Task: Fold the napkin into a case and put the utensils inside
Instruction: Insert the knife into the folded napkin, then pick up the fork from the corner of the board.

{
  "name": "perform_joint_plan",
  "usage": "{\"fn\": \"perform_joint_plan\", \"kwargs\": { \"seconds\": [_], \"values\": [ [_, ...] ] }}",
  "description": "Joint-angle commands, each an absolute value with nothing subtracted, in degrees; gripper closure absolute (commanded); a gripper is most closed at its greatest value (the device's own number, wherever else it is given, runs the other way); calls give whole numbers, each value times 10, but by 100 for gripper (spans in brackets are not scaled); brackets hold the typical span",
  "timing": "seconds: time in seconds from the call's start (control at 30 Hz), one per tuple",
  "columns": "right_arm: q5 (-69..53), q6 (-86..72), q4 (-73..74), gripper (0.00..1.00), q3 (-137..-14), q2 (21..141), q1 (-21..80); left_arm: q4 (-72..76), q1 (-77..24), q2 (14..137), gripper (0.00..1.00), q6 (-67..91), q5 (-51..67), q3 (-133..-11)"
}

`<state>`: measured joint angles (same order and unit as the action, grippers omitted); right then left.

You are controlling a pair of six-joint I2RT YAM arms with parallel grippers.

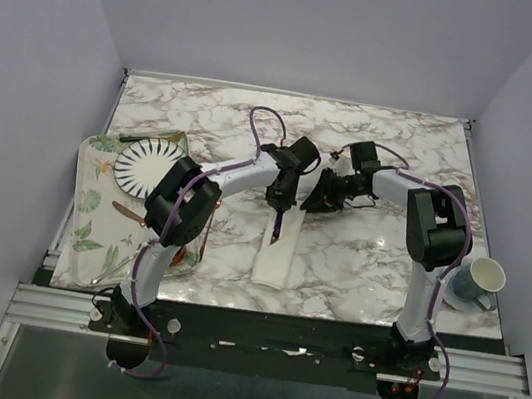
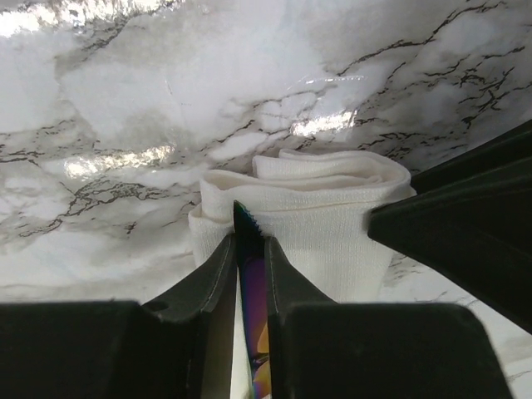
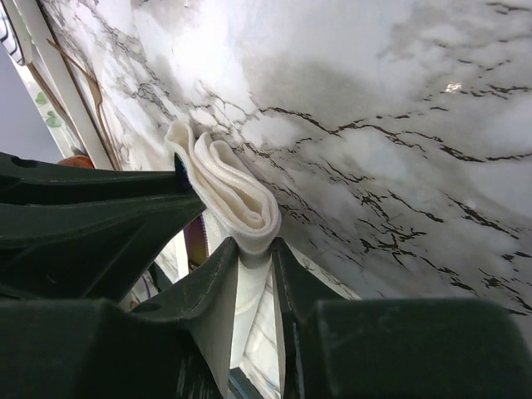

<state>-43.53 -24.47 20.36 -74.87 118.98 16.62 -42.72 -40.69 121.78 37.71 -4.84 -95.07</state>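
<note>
The cream napkin lies folded as a narrow long case on the marble, its far end lifted into an open mouth. My left gripper is shut on the slim purple-blue utensil, whose serrated tip touches the mouth's edge. My right gripper is shut on the napkin's end fold and holds it up, just right of the left gripper. In the top view the right gripper is beside the case's far end. A copper utensil lies on the tray.
A leaf-patterned tray at the left carries a white plate with black radial stripes. A pale cup on a saucer stands at the right edge. The right gripper's black body fills the right of the left wrist view.
</note>
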Motion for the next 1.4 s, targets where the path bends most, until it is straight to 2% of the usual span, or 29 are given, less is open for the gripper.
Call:
{"fn": "perform_joint_plan", "kwargs": {
  "seconds": [0.0, 0.1, 0.37, 0.53, 0.8, 1.13, 1.37],
  "values": [
    [-418, -247, 191, 78, -753, 1196, 169, -446, -416, 1186, 78, 371, -31, -925],
    [-417, -246, 188, 90, -750, 1195, 169, -445, -416, 1182, 77, 372, -30, -919],
    [-411, -246, 187, 90, -749, 1195, 170, -434, -417, 1165, 70, 367, -20, -901],
    [-411, -246, 187, 91, -748, 1194, 170, -429, -419, 1158, 69, 362, -11, -897],
    [-407, -244, 187, 91, -744, 1188, 170, -421, -408, 1102, 48, 323, -39, -886],
    [-405, -243, 189, 95, -746, 1178, 170, -486, -246, 1018, 48, 242, -80, -768],
    [-407, -243, 189, 95, -745, 1177, 170, -512, -198, 1017, 49, 196, -77, -750]
  ]
}}
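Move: The left hand still holds the knife near its tip at the napkin pocket's mouth, the knife's middle lying some 7 cm back and about a centimetre lower. The napkin's middle is about 10 cm back and 1 cm to the right; the fork's middle lies 7 cm back and some 17 cm left. The right hand's fingers straddle the napkin's far right edge, right at the fingertips, with the knife's middle about 6 cm left and 7 cm back. The left hand eases about 2 cm back towards the base, nudging the knife farther down into the pocket while its fingers open and let go, then rises roughly 5 cm and swings fast some 19 cm to its left, sinking a little as it comes over the fork's tines. The right hand stays in place with its wrist still and closes its fingers, pinching the napkin's far right edge. ##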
